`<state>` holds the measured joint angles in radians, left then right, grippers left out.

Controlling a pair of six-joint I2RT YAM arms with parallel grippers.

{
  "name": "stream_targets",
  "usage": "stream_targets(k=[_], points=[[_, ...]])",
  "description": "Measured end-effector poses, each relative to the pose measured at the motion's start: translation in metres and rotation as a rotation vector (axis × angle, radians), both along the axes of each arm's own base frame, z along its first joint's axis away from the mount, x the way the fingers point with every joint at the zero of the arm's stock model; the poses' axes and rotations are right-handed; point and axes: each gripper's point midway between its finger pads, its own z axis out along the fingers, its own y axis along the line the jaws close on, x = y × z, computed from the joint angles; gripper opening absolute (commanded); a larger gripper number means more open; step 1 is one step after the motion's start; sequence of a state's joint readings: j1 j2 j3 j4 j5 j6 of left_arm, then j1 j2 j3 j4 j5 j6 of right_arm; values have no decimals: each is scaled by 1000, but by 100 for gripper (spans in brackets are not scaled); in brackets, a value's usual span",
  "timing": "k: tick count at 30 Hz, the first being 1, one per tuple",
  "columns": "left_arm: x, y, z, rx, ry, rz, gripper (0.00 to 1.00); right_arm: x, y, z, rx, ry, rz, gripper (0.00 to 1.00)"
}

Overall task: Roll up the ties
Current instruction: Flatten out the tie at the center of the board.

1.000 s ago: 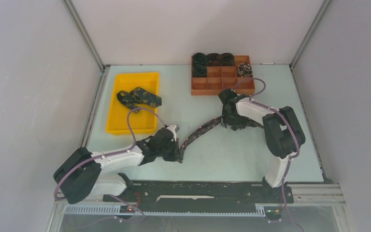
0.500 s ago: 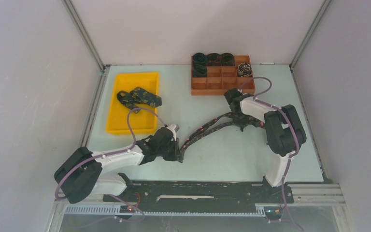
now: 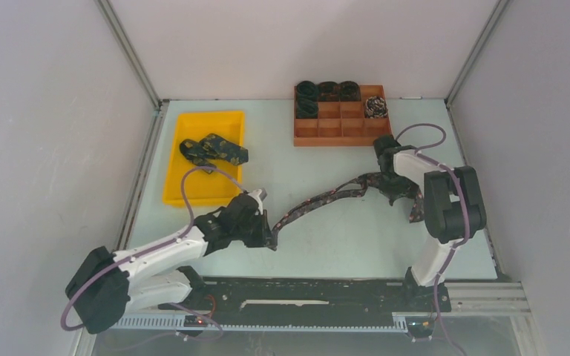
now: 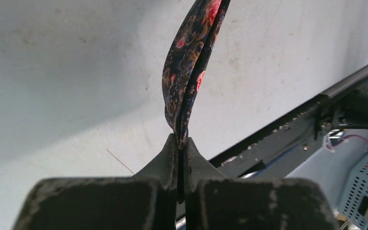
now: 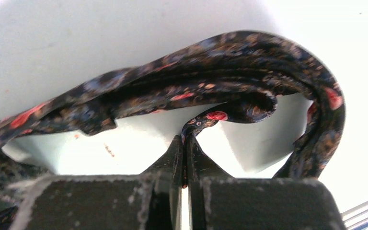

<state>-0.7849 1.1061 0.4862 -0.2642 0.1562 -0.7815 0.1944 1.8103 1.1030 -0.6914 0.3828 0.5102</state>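
A dark tie point(image 3: 319, 200) with red specks lies stretched across the table between my two grippers. My left gripper point(image 3: 270, 239) is shut on its near-left end; in the left wrist view the folded tie point(image 4: 189, 72) rises straight out of the closed left gripper point(image 4: 181, 141). My right gripper point(image 3: 387, 182) is shut on the tie farther right, and the rest of the band curls past it toward the right. In the right wrist view a small fold of the tie point(image 5: 211, 81) is pinched in the closed right gripper point(image 5: 186, 139), with the band arching above it.
A yellow tray point(image 3: 185, 189) at the back left holds another loose tie point(image 3: 214, 150). A brown compartment box point(image 3: 341, 133) at the back holds several rolled ties point(image 3: 328, 91) and a paler coil point(image 3: 375, 107). A black rail point(image 3: 304, 293) runs along the near edge.
My right gripper moved right along the tie and shut on it. The tie now has a gap between its strands. My left arm shifted slightly left, still gripping.
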Motion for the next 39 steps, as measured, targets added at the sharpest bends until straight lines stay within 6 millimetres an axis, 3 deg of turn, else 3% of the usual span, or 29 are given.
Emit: stream_targets(k=[7, 14, 21, 27, 32, 39], points=[[-5, 6, 36, -77, 15, 34, 0, 5, -22, 0, 40, -4, -39, 0], [-3, 14, 45, -165, 124, 86, 0, 12, -48, 0, 88, -2, -86, 0], [14, 29, 34, -219, 274, 184, 0, 28, -65, 0, 161, -4, -117, 8], [17, 37, 16, -233, 401, 216, 0, 58, -71, 1, 202, 20, -92, 17], [21, 41, 3, -252, 478, 214, 0, 81, -73, 2, 238, 28, -75, 32], [36, 40, 0, -286, 506, 204, 0, 117, -72, 3, 280, 15, -44, 36]])
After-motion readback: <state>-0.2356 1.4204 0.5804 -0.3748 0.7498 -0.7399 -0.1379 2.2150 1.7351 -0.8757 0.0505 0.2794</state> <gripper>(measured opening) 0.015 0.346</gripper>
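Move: Both hands already grip the tie: its middle lies about 16 cm left of the right hand and 1 cm ahead, low on the board. Its bunched free end is some 5 cm right and 4 cm back from that hand; the compartment box is about 26 cm ahead, 16 cm left. From the left hand the tie's middle is roughly 14 cm ahead, 21 cm right and 4 cm lower, the yellow tray some 24 cm ahead, 22 cm left. Right hand drags the tie about 7 cm right, then 10 forward, opening partway; left arcs forward-left, still gripping. ##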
